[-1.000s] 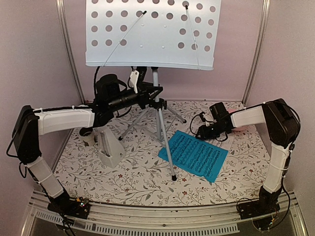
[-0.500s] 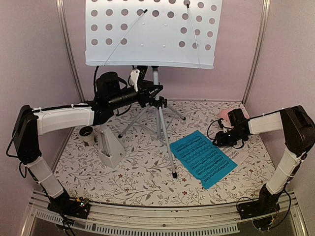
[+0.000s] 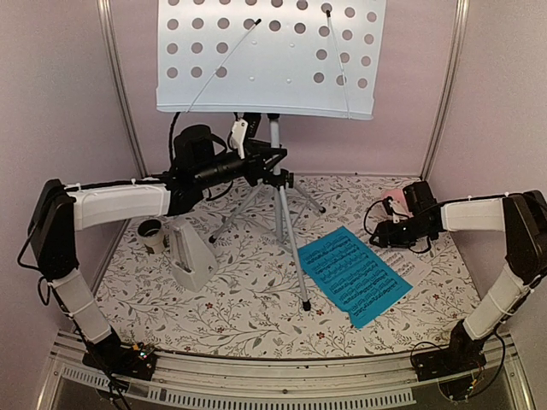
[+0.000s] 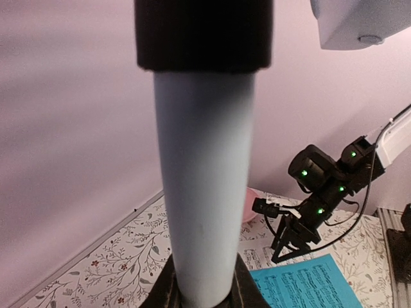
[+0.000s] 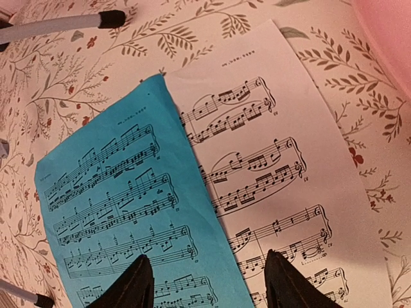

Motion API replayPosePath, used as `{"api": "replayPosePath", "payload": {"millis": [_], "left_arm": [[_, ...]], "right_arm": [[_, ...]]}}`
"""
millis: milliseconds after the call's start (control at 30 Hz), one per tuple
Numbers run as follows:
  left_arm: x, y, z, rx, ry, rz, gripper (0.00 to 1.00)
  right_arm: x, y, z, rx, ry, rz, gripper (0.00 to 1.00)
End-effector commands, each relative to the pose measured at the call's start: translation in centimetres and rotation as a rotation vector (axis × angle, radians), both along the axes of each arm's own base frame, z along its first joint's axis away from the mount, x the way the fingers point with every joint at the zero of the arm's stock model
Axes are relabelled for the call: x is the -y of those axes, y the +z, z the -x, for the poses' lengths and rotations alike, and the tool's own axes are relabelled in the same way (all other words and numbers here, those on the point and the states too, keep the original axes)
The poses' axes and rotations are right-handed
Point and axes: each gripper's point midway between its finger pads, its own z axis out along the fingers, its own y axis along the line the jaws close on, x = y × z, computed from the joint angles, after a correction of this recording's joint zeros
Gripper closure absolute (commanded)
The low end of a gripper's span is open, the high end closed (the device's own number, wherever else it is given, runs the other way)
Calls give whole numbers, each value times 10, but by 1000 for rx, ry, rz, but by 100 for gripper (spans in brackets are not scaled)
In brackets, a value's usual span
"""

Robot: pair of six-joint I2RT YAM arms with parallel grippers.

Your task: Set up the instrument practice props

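The pale grey-blue perforated music stand (image 3: 269, 60) stands on its silver tripod (image 3: 291, 243) at the back centre. My left gripper (image 3: 272, 159) is shut on the stand's pole (image 4: 205, 192), just under the black collar. The bright blue music sheet (image 3: 355, 275) lies flat on the table and overlaps the white music sheet (image 5: 276, 167). My right gripper (image 5: 209, 282) hovers open just above the edge where the two sheets overlap, one finger over each sheet. The white pyramid-shaped metronome (image 3: 190, 254) stands at the left.
A pink plate (image 3: 395, 199) lies at the back right, close behind my right gripper (image 3: 386, 235). A dark cup (image 3: 151, 232) stands behind the metronome. Tripod legs (image 5: 58, 24) spread across the table's middle. Pink walls close in the sides and back.
My right arm swung right and back, and the blue sheet slid right with it. The right jaws have now opened wider. The stand's desk shifted slightly right; the left grip is unchanged.
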Motion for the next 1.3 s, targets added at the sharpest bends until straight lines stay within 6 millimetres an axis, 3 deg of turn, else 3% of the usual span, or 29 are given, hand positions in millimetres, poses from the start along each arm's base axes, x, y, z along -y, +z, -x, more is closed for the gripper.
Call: {"api": "replayPosePath", "payload": {"millis": [0,233,333,533,833,933,1100,1267], "left_arm": [[-9,102,18,226,-34,221,100],[4,81,17,166,-54,202,100],[5,75,16,149,-43,202,96],[9,64,13,113,-48,194,87],[12,54,15,94,-75,177,82],[11,52,18,93,-82,169,72],[-1,52,30,102,-87,148,36],[-25,38,42,59,-59,100,25]], "right_arm": [[-11,45,-12,109,30,-66,36],[-27,100,-21,262,82,-171,24],[-32,119,-23,320,99,-208,22],[-47,154,-19,415,161,-305,15],[-61,206,-8,572,235,-400,11],[-61,223,-4,614,249,-416,10],[-59,253,2,693,255,-422,7],[-59,268,11,720,277,-436,4]]}}
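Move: The left fingers are already closed round the stand's pole; the blue sheet lies about 20 cm right of that hand, 9 cm back and 32 cm below. The right hand hovers roughly 4 cm over the sheets, the blue sheet's middle some 9 cm left and 4 cm back, the white sheet's visible strip 5 cm ahead and 1 cm right, the pink plate about 21 cm ahead and 6 cm right. Right hand rises about 23 cm off the sheets, opening and tipping up; left finally opens off the pole. ##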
